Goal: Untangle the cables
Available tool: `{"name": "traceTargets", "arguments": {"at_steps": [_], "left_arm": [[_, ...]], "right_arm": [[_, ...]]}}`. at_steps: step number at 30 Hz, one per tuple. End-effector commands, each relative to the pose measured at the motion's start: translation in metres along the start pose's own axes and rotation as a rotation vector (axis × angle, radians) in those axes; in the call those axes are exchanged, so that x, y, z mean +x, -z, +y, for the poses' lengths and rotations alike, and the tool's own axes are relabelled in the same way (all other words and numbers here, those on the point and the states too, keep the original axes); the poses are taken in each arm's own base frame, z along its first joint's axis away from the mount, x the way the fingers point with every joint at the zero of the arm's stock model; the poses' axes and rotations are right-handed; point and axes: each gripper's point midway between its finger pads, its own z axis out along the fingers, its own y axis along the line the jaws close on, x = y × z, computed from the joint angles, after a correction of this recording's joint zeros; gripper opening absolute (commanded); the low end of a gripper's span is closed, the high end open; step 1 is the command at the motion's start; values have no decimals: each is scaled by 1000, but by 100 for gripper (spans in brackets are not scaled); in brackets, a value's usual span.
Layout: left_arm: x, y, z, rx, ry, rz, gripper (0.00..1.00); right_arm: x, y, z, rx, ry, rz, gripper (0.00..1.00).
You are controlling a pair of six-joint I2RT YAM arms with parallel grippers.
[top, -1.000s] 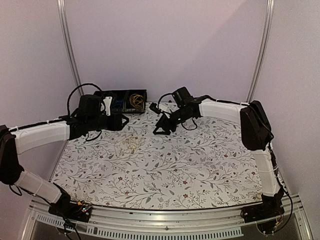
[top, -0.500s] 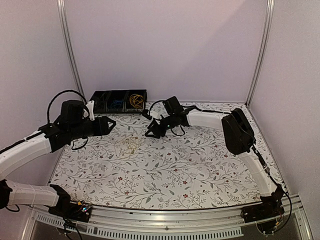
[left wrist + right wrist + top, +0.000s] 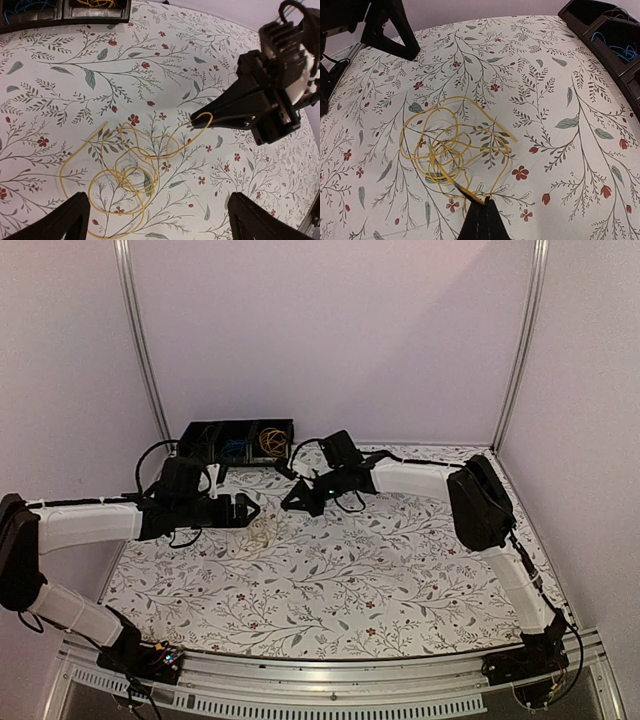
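A loose tangle of thin yellow cable [image 3: 262, 530] lies on the flowered tabletop; it also shows in the left wrist view [image 3: 125, 167] and the right wrist view [image 3: 447, 145]. My right gripper [image 3: 292, 504] is shut, its fingertips [image 3: 486, 202] pinching a strand at the tangle's near edge; the left wrist view shows the strand running into its tip [image 3: 200, 116]. My left gripper [image 3: 246, 510] is open and empty, hovering just above the tangle with its fingers [image 3: 65, 222] spread wide on either side. No loose blue or black cable lies on the table.
A black compartment tray [image 3: 215, 430] stands at the back left, holding a yellow coil [image 3: 272, 442] and blue wire [image 3: 232, 448]; its corner shows in the right wrist view [image 3: 600, 30]. The two grippers are close together over the cable.
My left arm swung away from the tray and came in to the right over the yellow cable. My right gripper moved left and down to the tangle.
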Motion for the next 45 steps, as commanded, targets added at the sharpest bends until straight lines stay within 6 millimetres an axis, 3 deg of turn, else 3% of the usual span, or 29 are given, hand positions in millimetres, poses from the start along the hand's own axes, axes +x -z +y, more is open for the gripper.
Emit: {"name": "traceTargets", "arguments": {"at_steps": [1, 12, 14, 17, 18, 22, 28, 32, 35, 37, 41, 43, 45], "left_arm": [[-8, -28, -2, 29, -30, -62, 100], [4, -125, 31, -94, 62, -6, 100], [8, -138, 38, -128, 76, 22, 100], [17, -148, 42, -141, 97, 47, 100], [18, -149, 44, -142, 100, 47, 100], [30, -152, 46, -151, 102, 74, 100], [49, -147, 54, -190, 95, 102, 100], [60, -144, 55, -205, 88, 121, 100], [60, -142, 53, -203, 76, 116, 100], [42, -136, 41, -175, 40, 65, 100], [-24, -104, 6, -133, -57, -105, 100], [-52, -84, 8, -213, -50, -160, 100], [-81, -66, -3, -206, -63, -231, 100]], "right_arm": [[-83, 54, 25, -31, 52, -111, 0], [-130, 100, 59, -98, 21, -114, 0], [-154, 119, 70, -122, 42, -147, 0], [-216, 174, 84, -102, 98, -271, 0], [-241, 201, 89, -79, 128, -328, 0], [-309, 289, 98, 33, 191, -510, 0], [-361, 402, 106, 213, 269, -710, 0], [-376, 453, 107, 295, 283, -798, 0], [-369, 455, 102, 333, 291, -765, 0], [-354, 442, 91, 334, 272, -712, 0], [-315, 408, 72, 318, 213, -606, 0], [-299, 395, 67, 310, 189, -567, 0], [-281, 381, 60, 301, 160, -525, 0]]}}
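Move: The right hand already pinches a strand of the yellow cables some 7 cm above the table; the yellow pile it comes from lies about 7 cm to its left, 3 cm back and 7 cm lower. The black tray's middle is roughly 26 cm ahead of that hand, 16 cm left and 5 cm lower. From the open left hand, the same pile is about 3 cm ahead, 3 cm to the right and 12 cm down. Keeping its pinch on the yellow strand, the right hand pulls it up out of the pile, slowly at first, then fast, to nearly 60 cm higher, swinging right and somewhat back and tipping its fingers upward; it then sinks about 10 cm. Meanwhile the wide-open left hand drops and reaches forward about 10 cm each way over the pile, waits low there, then starts to rise; whether it touches cable can't be seen. ##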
